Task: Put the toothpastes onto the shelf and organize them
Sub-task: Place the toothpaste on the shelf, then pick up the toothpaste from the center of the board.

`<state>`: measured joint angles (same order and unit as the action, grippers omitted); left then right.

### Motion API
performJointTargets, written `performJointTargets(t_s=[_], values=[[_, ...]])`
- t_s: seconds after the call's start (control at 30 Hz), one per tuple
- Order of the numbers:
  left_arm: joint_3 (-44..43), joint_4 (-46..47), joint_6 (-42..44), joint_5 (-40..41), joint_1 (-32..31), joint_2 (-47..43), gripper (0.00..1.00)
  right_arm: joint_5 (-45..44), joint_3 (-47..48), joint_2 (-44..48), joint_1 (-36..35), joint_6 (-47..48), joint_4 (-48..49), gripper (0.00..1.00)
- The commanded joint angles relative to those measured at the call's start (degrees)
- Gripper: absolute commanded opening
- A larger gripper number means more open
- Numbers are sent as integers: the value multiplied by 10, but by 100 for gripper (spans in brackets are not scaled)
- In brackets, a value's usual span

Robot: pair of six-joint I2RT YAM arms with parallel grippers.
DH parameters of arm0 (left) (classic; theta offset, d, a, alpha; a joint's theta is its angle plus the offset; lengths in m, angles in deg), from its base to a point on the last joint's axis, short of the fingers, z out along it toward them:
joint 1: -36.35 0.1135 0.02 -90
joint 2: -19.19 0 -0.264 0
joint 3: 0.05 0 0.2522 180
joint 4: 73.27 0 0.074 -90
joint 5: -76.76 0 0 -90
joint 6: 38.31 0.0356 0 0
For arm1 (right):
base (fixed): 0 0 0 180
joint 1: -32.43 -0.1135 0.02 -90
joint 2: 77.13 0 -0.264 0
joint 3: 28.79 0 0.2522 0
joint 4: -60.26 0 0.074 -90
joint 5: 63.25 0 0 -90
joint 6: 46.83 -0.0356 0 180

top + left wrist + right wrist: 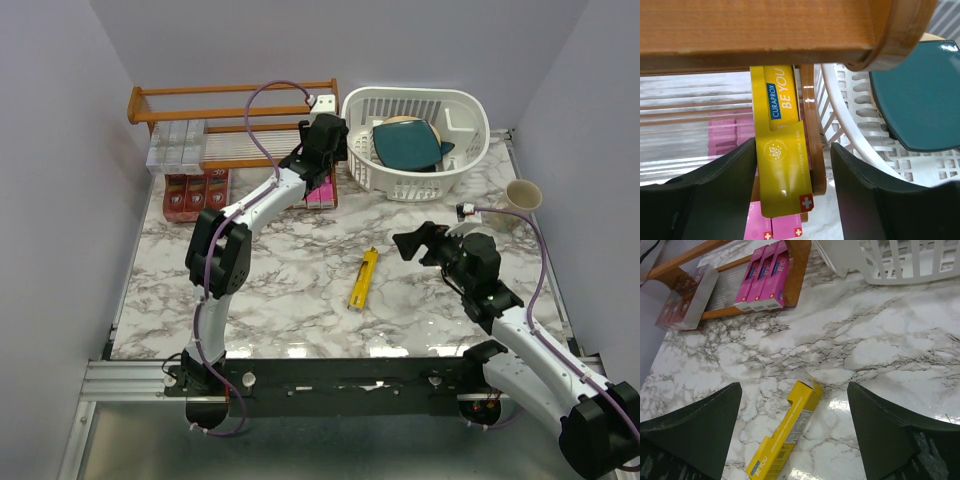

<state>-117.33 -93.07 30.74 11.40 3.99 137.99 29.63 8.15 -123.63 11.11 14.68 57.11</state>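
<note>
The shelf point(235, 90) stands at the back left, with silver-grey toothpastes point(176, 146) on its slatted tier, red ones point(195, 195) below and pink ones point(320, 192) at its right end. My left gripper point(325, 145) hovers over that right end. In the left wrist view a yellow toothpaste point(782, 150) stands between its fingers point(715, 190) under the shelf rail point(765, 25). It rests against the left finger, with a gap to the right one, so the left gripper point(792, 147) is open. Another yellow toothpaste point(363, 278) point(790, 435) lies on the table. My right gripper point(415, 243) point(792, 386) hangs open above it.
A white slotted basket point(460, 165) holding a teal object point(405, 145) stands right beside the shelf's right end, close to my left gripper. A beige cup point(522, 197) sits at the right edge of the marble table point(300, 310).
</note>
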Motion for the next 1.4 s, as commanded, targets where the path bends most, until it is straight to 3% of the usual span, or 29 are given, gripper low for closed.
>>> performJointTargets(t_s=[0.0, 0.27, 0.5, 0.77, 1.1, 1.37], values=[[21, 28, -9, -34, 3, -32, 75, -7, -6, 1, -2, 0, 2, 95], [42, 13, 6, -17, 3, -101, 99, -9, -7, 9, -1, 0, -1, 95], [138, 2, 8, -21, 3, -239, 99, -18, 26, -27, -2, -6, -52, 95], [354, -43, -36, -22, 3, -493, 99, 22, 135, -154, -7, -14, -172, 95], [521, -193, -10, -49, 2, -731, 99, -77, 281, -339, -84, -48, -323, 95], [634, -215, 36, -14, 3, -863, 99, -146, 403, -471, -126, -106, -415, 95]])
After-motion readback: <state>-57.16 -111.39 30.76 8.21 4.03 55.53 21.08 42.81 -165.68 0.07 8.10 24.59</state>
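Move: The left hand's fingers straddle the yellow toothpaste laid on the upper rack, its middle about 1 cm ahead, 1 cm left and 2 cm below. The pink toothpastes lie some 9 cm back, 1 cm left, 15 cm down; the white basket is level ahead, 22 cm right, 12 cm lower. The right hand's target, the table toothpaste, is about 3 cm back, 10 cm left, 15 cm below; the pink ones are 17 cm ahead, 21 cm left, 12 cm down. Already loosened around the shelved yellow toothpaste, the left fingers spread fully and come clear, and the hand swings some 30 cm back and 18 cm left, arching up over 10 cm before sinking again. The right hand, waiting at first, drops about 9 cm and shifts 6 cm left towards the table toothpaste, fingers wide, tipping down some 35 degrees; no touch yet. ##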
